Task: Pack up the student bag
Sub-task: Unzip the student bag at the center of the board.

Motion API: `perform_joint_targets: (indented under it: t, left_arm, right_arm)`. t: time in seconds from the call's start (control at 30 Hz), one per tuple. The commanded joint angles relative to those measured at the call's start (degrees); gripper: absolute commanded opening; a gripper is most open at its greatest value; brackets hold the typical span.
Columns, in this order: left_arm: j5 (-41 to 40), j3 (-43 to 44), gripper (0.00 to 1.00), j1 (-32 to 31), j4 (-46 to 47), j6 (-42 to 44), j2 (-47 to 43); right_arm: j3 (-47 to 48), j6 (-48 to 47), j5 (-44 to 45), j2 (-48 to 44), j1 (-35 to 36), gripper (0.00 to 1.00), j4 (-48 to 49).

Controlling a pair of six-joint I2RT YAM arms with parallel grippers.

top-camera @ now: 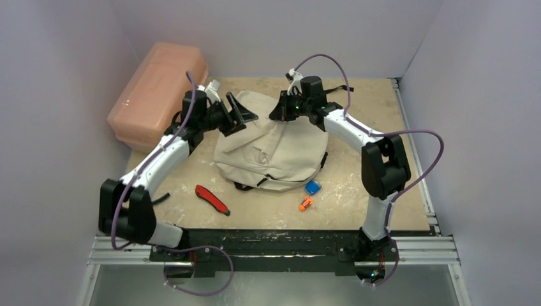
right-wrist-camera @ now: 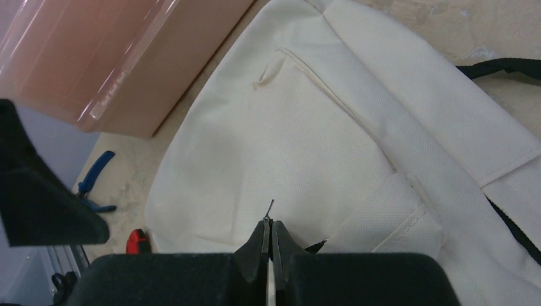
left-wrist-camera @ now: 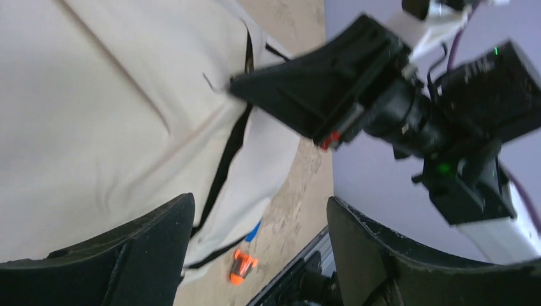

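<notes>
The student bag (top-camera: 274, 150) is a beige fabric backpack with black trim, lying flat mid-table; it also fills the left wrist view (left-wrist-camera: 96, 115) and the right wrist view (right-wrist-camera: 306, 146). My right gripper (top-camera: 275, 115) hangs over the bag's upper part. It is shut (right-wrist-camera: 268, 221) on a thin dark pull tab of the bag, whose end sticks out past the tips. My left gripper (top-camera: 241, 121) stands open (left-wrist-camera: 260, 201) at the bag's upper left, with nothing between its fingers, facing the right gripper (left-wrist-camera: 236, 83).
A rigid pink box (top-camera: 159, 89) stands at the back left against the wall. A red utility knife (top-camera: 212, 199) lies near the front left. A small blue item (top-camera: 312, 187) and an orange one (top-camera: 306, 204) lie at the bag's front right. A blue-handled tool (right-wrist-camera: 96, 182) lies by the box.
</notes>
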Motion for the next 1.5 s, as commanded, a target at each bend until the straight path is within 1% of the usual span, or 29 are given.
perform_joint_targets:
  t: [0.0, 0.07, 0.13, 0.27, 0.4, 0.53, 0.63, 0.73, 0.87, 1.0, 1.17, 1.3, 1.33, 1.43, 1.47]
  left_arm:
    - [1.31, 10.49, 0.75, 0.87, 3.75, -3.64, 14.6]
    - [2.53, 14.77, 0.73, 1.04, 4.77, -5.15, 20.88]
    - [1.35, 17.31, 0.72, 1.05, 8.19, -5.5, 25.49]
    - [1.5, 18.14, 0.72, 0.98, 12.27, -10.0, 30.24]
    - [0.17, 19.4, 0.72, 0.78, 9.76, -9.72, 34.29]
    - [-3.01, 16.96, 0.73, 0.78, 10.0, -9.84, 34.88]
    - [-4.37, 16.28, 0.73, 0.78, 10.04, -9.67, 34.85]
    - [-4.48, 16.82, 0.73, 0.78, 9.85, -9.14, 34.87]
    - [-4.96, 17.42, 0.73, 0.78, 8.85, -7.92, 34.14]
    - [-4.49, 17.54, 0.73, 0.78, 8.2, -6.93, 33.66]
    - [-2.9, 18.64, 0.74, 0.78, 5.88, -4.18, 32.89]
    - [-1.58, 20.51, 0.76, 0.78, -0.34, -0.34, 31.14]
    - [-1.12, 21.23, 0.77, 0.78, -2.01, 0.87, 30.42]
    - [-0.12, 22.46, 0.79, 0.78, -7.97, 5.17, 27.35]
    - [0.17, 22.47, 0.8, 0.78, -10.16, 6.62, 26.06]
  right_arm:
    - [-1.61, 4.9, -4.07, -3.07, 0.61, 0.0, 6.55]
    - [-2.77, 5.76, -4.68, -3.61, 0.6, 0.0, 8.28]
    - [-3.84, 6.25, -4.97, -4.24, 0.74, 0.0, 9.17]
    - [-6.18, 5.01, -4.0, -6.1, 1.8, 0.0, 8.57]
    - [-10.33, 3.73, -2.86, -10.23, 3.43, 0.0, 9.05]
    - [-14.12, 5.05, -2.06, -14.69, 5.21, 0.0, 9.11]
    - [-18.02, 7.22, -1.2, -17.26, 7.36, 0.0, 10.98]
    - [-22.59, 10.43, -0.51, -18.36, 10.65, 0.0, 15.08]
    - [-26.4, 11.49, 1.45, -17.59, 16.53, 0.0, 17.3]
    - [-27.71, 9.88, 4.85, -17.67, 19.6, 0.0, 15.88]
    - [-27.56, 7.08, 8.04, -18.29, 19.7, 0.0, 13.75]
    - [-25.24, 5.97, 8.45, -17.32, 19.7, 0.0, 11.53]
    - [-24.62, 5.77, 8.59, -17.25, 19.7, 0.04, 10.74]
    - [-23.01, 4.38, 8.82, -18.81, 19.7, 0.33, 7.32]
    - [-22.68, 3.64, 9.51, -19.95, 19.7, 0.4, 5.17]
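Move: The right hand already pinches the zip pull's cord; the place it takes it to, the zip's near-left end, is about 16 cm back, 6 cm to its left and slightly lower. The blue sharpener sits some 25 cm back and 13 cm right of this hand, the red knife about 30 cm back and 21 cm left. The left hand's spot, the bag's far cloth, is roughly 12 cm ahead, 3 cm right and 10 cm below; the pull is 11 cm ahead, 7 cm right, 8 cm lower. Keeping its shut fingers on the cord, the right hand hesitates, then drags the zip pull back along the bag about 16 cm and some 6 cm left, rising a little before sinking, and finally opens partway to let go. The open left hand meanwhile reaches about 12 cm forward and 8 cm down, tipping its fingers downward, and seems to bear on the bag's far cloth. ##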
